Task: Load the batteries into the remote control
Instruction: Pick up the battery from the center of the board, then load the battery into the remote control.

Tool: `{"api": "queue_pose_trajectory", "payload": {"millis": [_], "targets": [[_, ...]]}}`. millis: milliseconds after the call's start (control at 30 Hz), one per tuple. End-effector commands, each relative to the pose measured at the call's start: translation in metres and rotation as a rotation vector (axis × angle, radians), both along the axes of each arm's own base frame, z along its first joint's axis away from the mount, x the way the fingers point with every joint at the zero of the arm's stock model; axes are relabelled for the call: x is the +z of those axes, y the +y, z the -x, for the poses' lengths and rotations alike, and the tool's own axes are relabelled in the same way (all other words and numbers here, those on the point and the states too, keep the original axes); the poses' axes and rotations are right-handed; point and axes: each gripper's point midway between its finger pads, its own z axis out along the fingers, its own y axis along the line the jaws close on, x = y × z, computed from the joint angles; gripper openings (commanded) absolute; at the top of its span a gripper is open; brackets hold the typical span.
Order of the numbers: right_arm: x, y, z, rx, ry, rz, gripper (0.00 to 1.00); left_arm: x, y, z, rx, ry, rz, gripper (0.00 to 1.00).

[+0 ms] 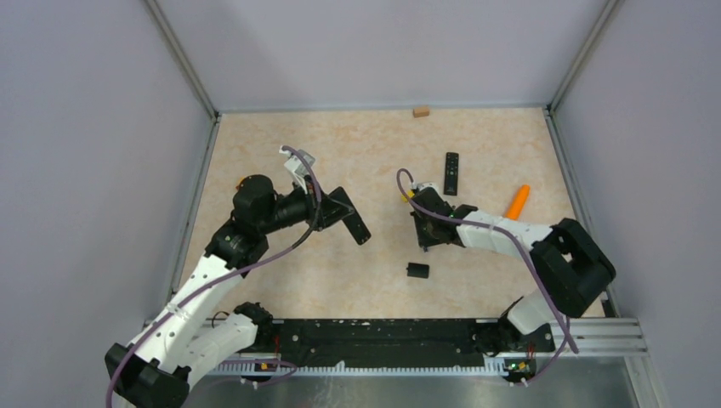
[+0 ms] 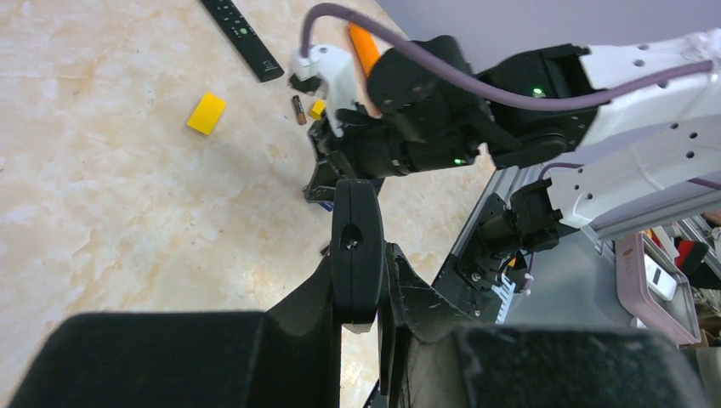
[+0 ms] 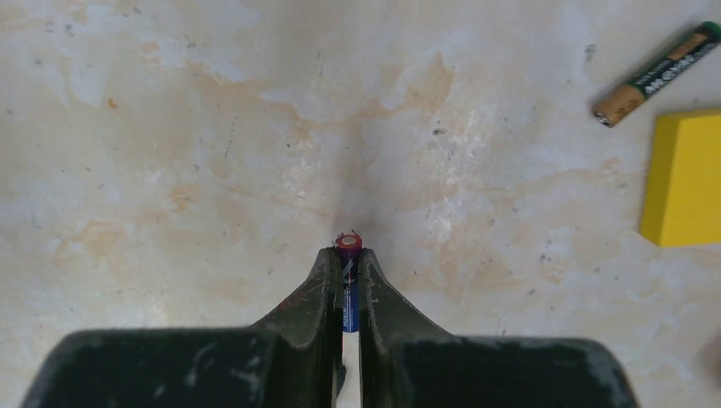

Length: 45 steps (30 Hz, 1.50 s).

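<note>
My left gripper [image 2: 361, 285] is shut on a black remote control [image 2: 356, 242], seen edge-on between its fingers and held above the table [image 1: 355, 226]. My right gripper [image 3: 347, 259] is low over the table and shut on a slim blue-purple battery [image 3: 348, 293] whose red tip pokes out past the fingertips. From above, the right gripper [image 1: 423, 238] sits right of the held remote. A second battery [image 3: 656, 74], dark green with a gold end, lies loose on the table to the far right of the right wrist view and also shows in the left wrist view [image 2: 298, 110].
Another black remote [image 1: 451, 172] lies at the back centre. An orange cone stick [image 1: 516, 202] lies at the right. A small black piece [image 1: 417, 270] rests near the front. Yellow blocks [image 3: 684, 178] [image 2: 207, 113] lie near the loose battery. A wooden block [image 1: 421, 110] sits by the back wall.
</note>
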Motion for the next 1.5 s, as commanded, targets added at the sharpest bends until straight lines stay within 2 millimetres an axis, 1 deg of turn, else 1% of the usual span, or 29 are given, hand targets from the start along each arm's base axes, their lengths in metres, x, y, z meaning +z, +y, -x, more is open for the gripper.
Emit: {"api": "queue_pose_trajectory", "payload": {"millis": [0,100,133,200,233,300,367,467,667,800,867,933,1000,1033,1067,1100,1133,1167,1200,1233,1267,1367,1467], "targets": [[0.078,0.028,-0.028,0.063,-0.300,-0.217,0.00,0.029,0.003,-0.012,0.059,-0.052,0.040,0.00],[0.131,0.048,-0.024,0.201,-0.472,-0.391,0.00,0.026,0.001,-0.017,0.074,-0.020,0.041,0.00],[0.151,0.057,-0.019,0.264,-0.527,-0.460,0.00,0.026,0.001,-0.018,0.080,-0.011,0.041,0.00],[0.184,0.066,-0.007,0.363,-0.627,-0.560,0.00,0.024,-0.001,-0.021,0.084,0.012,0.044,0.00],[0.199,0.068,-0.001,0.401,-0.672,-0.602,0.00,0.023,-0.002,-0.022,0.085,0.022,0.046,0.00],[0.222,0.072,0.011,0.469,-0.743,-0.664,0.00,0.022,-0.004,-0.025,0.086,0.040,0.051,0.00],[0.244,0.073,0.023,0.530,-0.801,-0.718,0.00,0.021,-0.005,-0.027,0.088,0.059,0.056,0.00],[0.270,0.076,0.039,0.599,-0.854,-0.795,0.00,0.020,-0.009,-0.029,0.078,0.086,0.066,0.00],[0.299,0.085,0.068,0.713,-0.848,-0.936,0.00,0.022,-0.017,-0.026,0.033,0.123,0.095,0.00],[0.311,0.087,0.083,0.771,-0.857,-1.004,0.00,0.024,-0.020,-0.023,0.007,0.134,0.108,0.00],[0.314,0.087,0.086,0.782,-0.862,-1.021,0.00,0.024,-0.021,-0.022,-0.002,0.138,0.112,0.00],[0.315,0.087,0.086,0.774,-0.851,-1.028,0.00,0.025,-0.021,-0.022,-0.004,0.141,0.116,0.00],[0.312,0.090,0.079,0.734,-0.808,-1.018,0.00,0.026,-0.021,-0.021,-0.005,0.141,0.121,0.00],[0.307,0.091,0.073,0.693,-0.767,-1.003,0.00,0.027,-0.021,-0.022,0.001,0.141,0.126,0.00],[0.297,0.092,0.065,0.642,-0.694,-0.967,0.00,0.028,-0.021,-0.024,0.010,0.147,0.134,0.00],[0.291,0.092,0.056,0.583,-0.633,-0.929,0.00,0.027,-0.020,-0.030,0.047,0.169,0.141,0.00],[0.284,0.090,0.047,0.504,-0.568,-0.890,0.00,0.024,-0.019,-0.036,0.092,0.220,0.141,0.00],[0.280,0.088,0.040,0.443,-0.515,-0.858,0.00,0.026,-0.018,-0.041,0.123,0.272,0.137,0.00],[0.278,0.088,0.037,0.402,-0.465,-0.835,0.00,0.022,-0.020,-0.043,0.129,0.331,0.125,0.00],[0.273,0.088,0.037,0.374,-0.419,-0.823,0.00,0.018,-0.024,-0.043,0.112,0.384,0.116,0.00],[0.270,0.089,0.038,0.362,-0.385,-0.820,0.00,0.010,-0.029,-0.045,0.093,0.447,0.106,0.00],[0.259,0.090,0.042,0.336,-0.291,-0.780,0.00,-0.007,-0.041,-0.043,0.016,0.560,0.093,0.00],[0.238,0.084,0.044,0.284,-0.191,-0.677,0.00,-0.027,-0.045,-0.045,-0.013,0.651,0.079,0.00]]}}
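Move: The blue battery is already pinched in the right fingers at the board. The remote control it is taken to hangs in the left hand, some 15 cm to the right hand's left, 7 cm back and 26 cm above. Near the board, the battery cover lies about 5 cm back and 1 cm left, a spare battery 7 cm ahead and 5 cm right, and a yellow block 11 cm ahead and 3 cm left. From the left hand, the blue battery is about 16 cm right, 5 cm ahead and 26 cm below. The blue battery, still pinched, is lifted quickly by the right hand, some 26 cm up and 9 cm left towards the remote, first drawing back about 7 cm, then returning halfway forward, while the fingers swing from pointing down to pointing left and ahead. The left hand keeps hold of the remote, bringing it forward and right to meet the battery and rolling its forward side down about 30 degrees. ##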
